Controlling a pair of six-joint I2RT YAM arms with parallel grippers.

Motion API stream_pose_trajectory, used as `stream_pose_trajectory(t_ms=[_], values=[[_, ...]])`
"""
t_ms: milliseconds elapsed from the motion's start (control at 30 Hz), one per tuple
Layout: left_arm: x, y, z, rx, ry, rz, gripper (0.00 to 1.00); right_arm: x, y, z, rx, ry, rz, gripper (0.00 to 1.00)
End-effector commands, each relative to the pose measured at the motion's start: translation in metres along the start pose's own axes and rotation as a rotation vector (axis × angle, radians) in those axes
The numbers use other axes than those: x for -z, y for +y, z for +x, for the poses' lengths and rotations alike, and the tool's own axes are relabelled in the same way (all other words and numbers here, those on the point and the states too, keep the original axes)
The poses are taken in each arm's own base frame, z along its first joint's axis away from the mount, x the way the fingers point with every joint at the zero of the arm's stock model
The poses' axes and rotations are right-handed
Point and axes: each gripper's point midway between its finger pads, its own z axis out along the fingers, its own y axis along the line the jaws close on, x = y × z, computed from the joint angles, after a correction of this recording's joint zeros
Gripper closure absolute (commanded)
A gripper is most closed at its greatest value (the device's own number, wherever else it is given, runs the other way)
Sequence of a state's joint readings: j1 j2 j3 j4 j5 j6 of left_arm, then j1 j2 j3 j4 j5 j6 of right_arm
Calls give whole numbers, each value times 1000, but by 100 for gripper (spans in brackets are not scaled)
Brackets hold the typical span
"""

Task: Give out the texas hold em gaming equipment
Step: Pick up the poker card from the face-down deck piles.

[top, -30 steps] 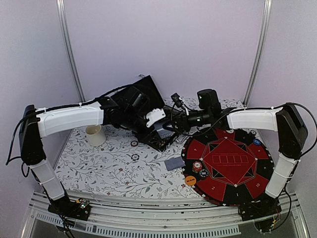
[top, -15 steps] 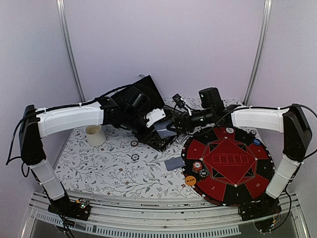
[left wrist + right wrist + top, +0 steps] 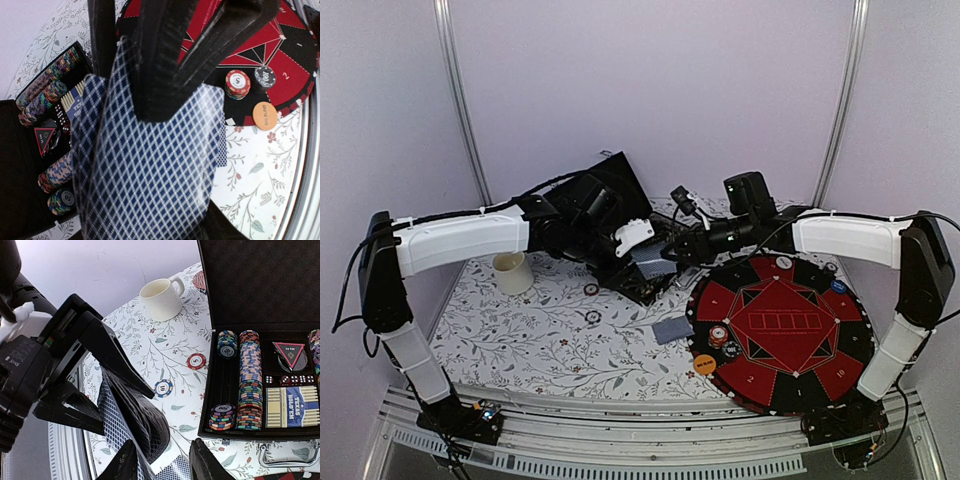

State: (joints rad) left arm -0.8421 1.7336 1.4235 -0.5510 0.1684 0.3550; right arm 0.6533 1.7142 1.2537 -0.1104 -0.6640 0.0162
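Note:
My left gripper (image 3: 642, 252) is shut on a deck of playing cards (image 3: 150, 165) with blue diamond backs, held above the open black case (image 3: 620, 190). My right gripper (image 3: 165, 465) reaches in from the right. Its jaws stand apart around the deck's bowed edge (image 3: 155, 432), which lies against the left finger, with a gap to the right one. Rows of poker chips (image 3: 248, 385) fill the case tray. Chip stacks (image 3: 720, 337) and an orange button (image 3: 705, 365) sit on the round red-and-black mat (image 3: 780, 385). A white button (image 3: 783, 263) and a blue one (image 3: 838, 286) lie at its far rim.
A cream cup (image 3: 513, 272) stands at the left on the floral cloth. Two loose chips (image 3: 196, 360) (image 3: 163, 388) lie between cup and case. A small pile of cards (image 3: 672, 330) rests left of the mat. The case also holds dice (image 3: 290, 380) and a card box (image 3: 292, 407).
The right arm has drawn back a little, its elbow swinging right, and its fingers have drawn closer together at the deck. The left arm and deck have stayed still.

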Motion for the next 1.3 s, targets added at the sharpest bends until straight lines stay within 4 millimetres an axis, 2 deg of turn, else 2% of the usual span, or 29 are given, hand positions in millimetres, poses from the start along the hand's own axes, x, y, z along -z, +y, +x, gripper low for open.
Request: stream_pose_trajectory(t_ms=[0, 233, 467, 533, 700, 900, 1100, 1267], values=[[5, 5, -5, -6, -31, -10, 50, 15, 4, -18, 44, -27, 29, 62], [5, 5, -4, -6, -30, -9, 49, 21, 6, -12, 26, -28, -6, 71], [5, 5, -4, -8, -29, -9, 49, 22, 8, -11, 18, -17, -19, 93], [5, 5, -4, -9, -29, -10, 50, 23, 7, -11, 12, -11, -6, 96], [5, 5, -4, -9, -29, -10, 49, 31, 7, -11, 20, 7, 31, 98], [5, 4, -4, -9, -28, -8, 49, 49, 19, -18, 78, 0, 33, 98], [4, 4, -4, -9, -29, -5, 49, 77, 18, -25, 88, -23, 58, 98], [5, 5, -4, -8, -31, -6, 49, 106, 8, -31, 76, -58, 107, 98]])
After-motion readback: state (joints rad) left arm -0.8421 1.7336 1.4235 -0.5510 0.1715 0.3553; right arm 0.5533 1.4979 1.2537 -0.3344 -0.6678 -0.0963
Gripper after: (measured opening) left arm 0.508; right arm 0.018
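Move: The face-down deck is in my left hand, its middle about 4 cm to the right of those fingers and 1 cm ahead. From my right hand, the top card's middle is roughly 5 cm left, 1 cm back and 2 cm below. The pile on the table lies some 18 cm below my right hand and 3 cm back; the chip case's tray is about 16 cm ahead and 5 cm left, and the red chip stack 12 cm right and 4 cm back. I shut my right fingers from about a third open onto the edge of the top card, easing a centimetre to the right as they pinch it. Then I draw that hand away from the deck, speeding up to the right and upward, some 6 cm right and 5 cm up in all. My left hand stays still and keeps its grip on the deck. ##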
